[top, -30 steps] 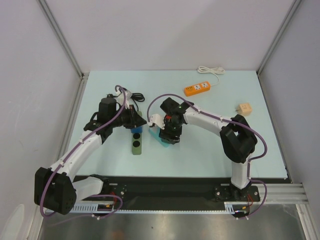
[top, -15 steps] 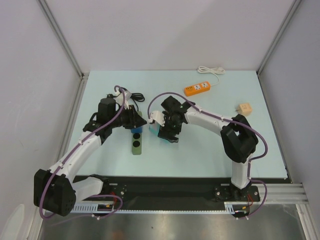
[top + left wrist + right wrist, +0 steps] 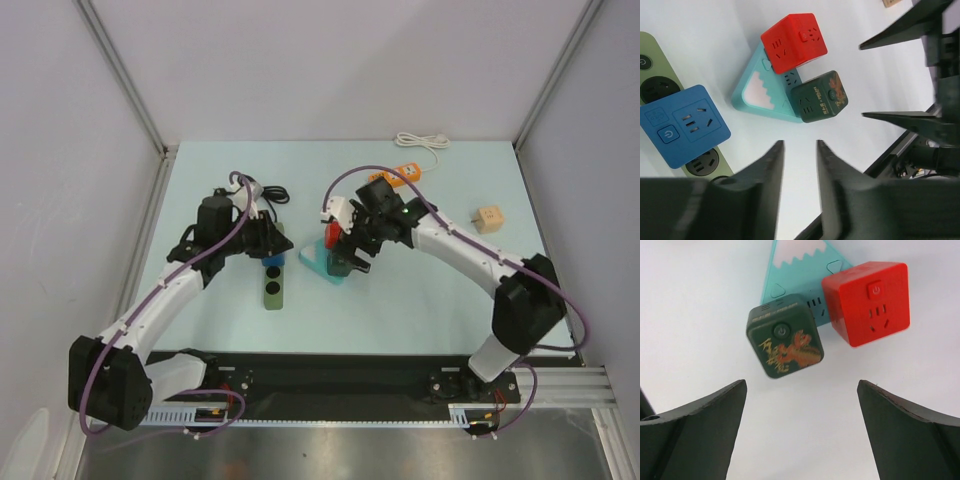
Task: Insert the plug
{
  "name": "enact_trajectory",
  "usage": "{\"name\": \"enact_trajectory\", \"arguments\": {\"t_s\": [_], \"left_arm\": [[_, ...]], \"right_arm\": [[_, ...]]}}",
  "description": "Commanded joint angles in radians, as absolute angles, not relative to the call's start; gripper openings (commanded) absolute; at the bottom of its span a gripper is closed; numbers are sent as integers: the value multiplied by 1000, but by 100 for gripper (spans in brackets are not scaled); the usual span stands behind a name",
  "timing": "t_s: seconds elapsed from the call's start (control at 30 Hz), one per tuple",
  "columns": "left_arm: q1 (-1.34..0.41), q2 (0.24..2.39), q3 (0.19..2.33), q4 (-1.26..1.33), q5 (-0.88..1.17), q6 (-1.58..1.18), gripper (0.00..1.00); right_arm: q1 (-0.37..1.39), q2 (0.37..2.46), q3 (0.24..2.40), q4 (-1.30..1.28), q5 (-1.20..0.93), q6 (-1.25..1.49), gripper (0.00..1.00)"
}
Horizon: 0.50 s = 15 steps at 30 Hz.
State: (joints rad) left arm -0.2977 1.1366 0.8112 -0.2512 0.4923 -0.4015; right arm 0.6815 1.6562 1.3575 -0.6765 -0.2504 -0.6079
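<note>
The plug's thin, looped black cord [image 3: 274, 194] lies at the back left, behind my left arm; the plug itself is too small to make out. My left gripper [image 3: 272, 248] [image 3: 799, 145] hangs over a blue socket cube [image 3: 685, 125] on the green power strip [image 3: 271, 288] [image 3: 655, 65]. Its fingers stand slightly apart, open, with nothing between them. My right gripper [image 3: 348, 262] [image 3: 801, 384] is wide open and empty above a teal triangular block [image 3: 314, 262] [image 3: 795, 270]. That block carries a red socket cube [image 3: 335, 236] [image 3: 866, 302] and a dark green cube [image 3: 785, 335].
An orange power strip [image 3: 393, 177] with a coiled white cord [image 3: 422, 141] lies at the back. A small tan cube [image 3: 488, 218] sits at the right. White walls close in the table on three sides.
My right arm has swung its elbow out to the right. Its gripper has shifted right and back off the teal block, uncovering the red cube. The left arm has hardly moved.
</note>
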Motion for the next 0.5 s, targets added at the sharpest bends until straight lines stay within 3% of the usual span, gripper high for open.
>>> {"name": "enact_trajectory", "arguments": {"t_s": [0.0, 0.03, 0.07, 0.1, 0.13, 0.17, 0.2, 0.3, 0.47], "left_arm": [[-305, 1152, 839, -256, 495, -382, 34], [-313, 1158, 848, -256, 499, -380, 30], [-322, 1178, 853, -256, 497, -382, 27], [-346, 1189, 857, -256, 502, -382, 21], [-360, 1206, 874, -256, 503, -383, 18], [-376, 1232, 882, -253, 505, -388, 15], [-408, 1245, 893, -249, 499, -393, 10], [-468, 1284, 919, -224, 488, -416, 2], [-520, 1354, 976, -186, 469, -468, 0]], "right_arm": [[666, 1523, 1269, -542, -342, -485, 100], [655, 1507, 1250, -522, -357, -413, 91], [649, 1468, 1232, -479, -404, -379, 75], [641, 1451, 1189, -450, -419, -329, 50], [624, 1434, 1169, -390, -437, -248, 14], [618, 1405, 1148, -362, -440, -207, 6], [614, 1388, 1129, -333, -430, -172, 0], [615, 1362, 1078, -261, -373, -52, 0], [592, 1400, 1100, -258, -380, 44, 0]]}}
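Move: The green plug, already on the teal socket strip, lies about 4 cm to the right hand's left, 2 cm back and 8 cm below. The red plug is 6 cm straight forward of the green one, and the strip's middle 3 cm to the green one's left and 4 cm lower. From the left hand the green plug is level ahead, some 11 cm right and 12 cm down; the blue plug is 3 cm ahead, 4 cm left and equally low. With no contact, the left hand heads for the green plug: it sinks about 2 cm first, then sweeps right for some 7 cm in all, drifting slightly back, as its half-open fingers shut empty. The right hand, already clear of that plug, keeps rising another 4 cm or so, first easing back, snaps its wide-open fingers shut on nothing, and swings them up from steeply down to a flatter forward-left slant. ##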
